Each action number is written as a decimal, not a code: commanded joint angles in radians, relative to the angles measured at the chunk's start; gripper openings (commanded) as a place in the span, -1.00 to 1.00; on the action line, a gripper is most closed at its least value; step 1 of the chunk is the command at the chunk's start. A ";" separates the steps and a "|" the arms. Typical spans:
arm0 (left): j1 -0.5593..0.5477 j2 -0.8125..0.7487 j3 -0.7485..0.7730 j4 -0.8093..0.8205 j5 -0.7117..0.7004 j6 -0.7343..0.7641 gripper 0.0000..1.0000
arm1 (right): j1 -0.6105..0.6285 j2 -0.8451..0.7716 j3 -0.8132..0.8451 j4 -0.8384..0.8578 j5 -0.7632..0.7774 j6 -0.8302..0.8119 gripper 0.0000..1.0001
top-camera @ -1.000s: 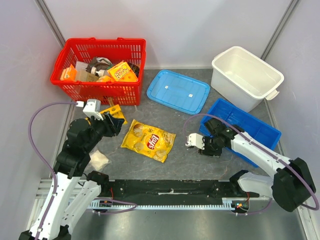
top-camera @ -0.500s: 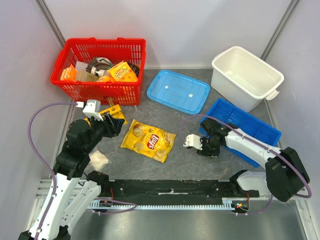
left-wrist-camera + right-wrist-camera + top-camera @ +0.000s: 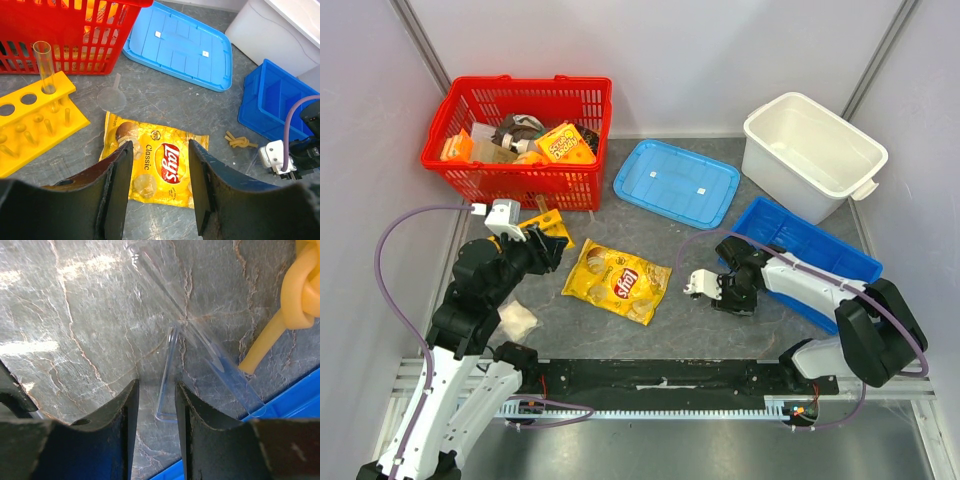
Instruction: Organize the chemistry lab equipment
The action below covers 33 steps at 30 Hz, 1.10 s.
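In the right wrist view my right gripper (image 3: 156, 390) hangs low over the grey table, open. Its jaws stand on either side of the open end of a short clear test tube (image 3: 169, 365) without touching it. A longer clear test tube (image 3: 200, 340) lies slantwise just beyond, beside knotted yellow rubber tubing (image 3: 296, 300). My left gripper (image 3: 160, 150) is open and holds nothing above the Lay's chip bag (image 3: 155, 162). To its left sit a yellow test tube rack (image 3: 30, 120) with one upright tube (image 3: 44, 65) and a clear funnel (image 3: 112, 97).
A red basket (image 3: 575, 95) full of items stands at the back left. A blue lid (image 3: 675, 182) lies mid-back and a white tub (image 3: 812, 150) at the back right. The blue bin (image 3: 820, 250) sits right beside my right arm. A white crumpled item (image 3: 517, 320) lies near the left base.
My right arm has moved slightly lower over the test tubes, and its jaws have narrowed a little. The left arm has not moved.
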<state>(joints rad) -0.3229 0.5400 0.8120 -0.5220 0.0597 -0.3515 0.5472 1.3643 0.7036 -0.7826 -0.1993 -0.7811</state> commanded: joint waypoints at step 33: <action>-0.004 -0.018 0.006 0.019 -0.034 -0.024 0.09 | 0.031 -0.017 -0.021 0.048 0.026 0.045 -0.79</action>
<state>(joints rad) -0.3229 0.5301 0.8120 -0.5232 0.0460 -0.3515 0.5709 1.3838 0.7055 -0.7544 -0.1741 -0.7383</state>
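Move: Under the right hand, almost between its parted fingers, a thin clear rod lies on the bench, its middle about 1 cm to the left and 1 cm below. The clear tube lies some 4 cm to the left and 1 cm ahead, and the yellow rubber knot about 6 cm ahead and 5 cm left. The blue tray's middle is about 8 cm ahead and 10 cm right. From the raised left hand, the rod is roughly 25 cm right, 5 cm back and 27 cm below. Nearly in place, still pointing down at the bench, the right hand eases about half a centimetre forward and left with a trace of sinking, centring over the thin clear rod. Then, late on, its fingers close from not quite half open to almost shut, bringing the tips together on the rod beside the clear tube. ##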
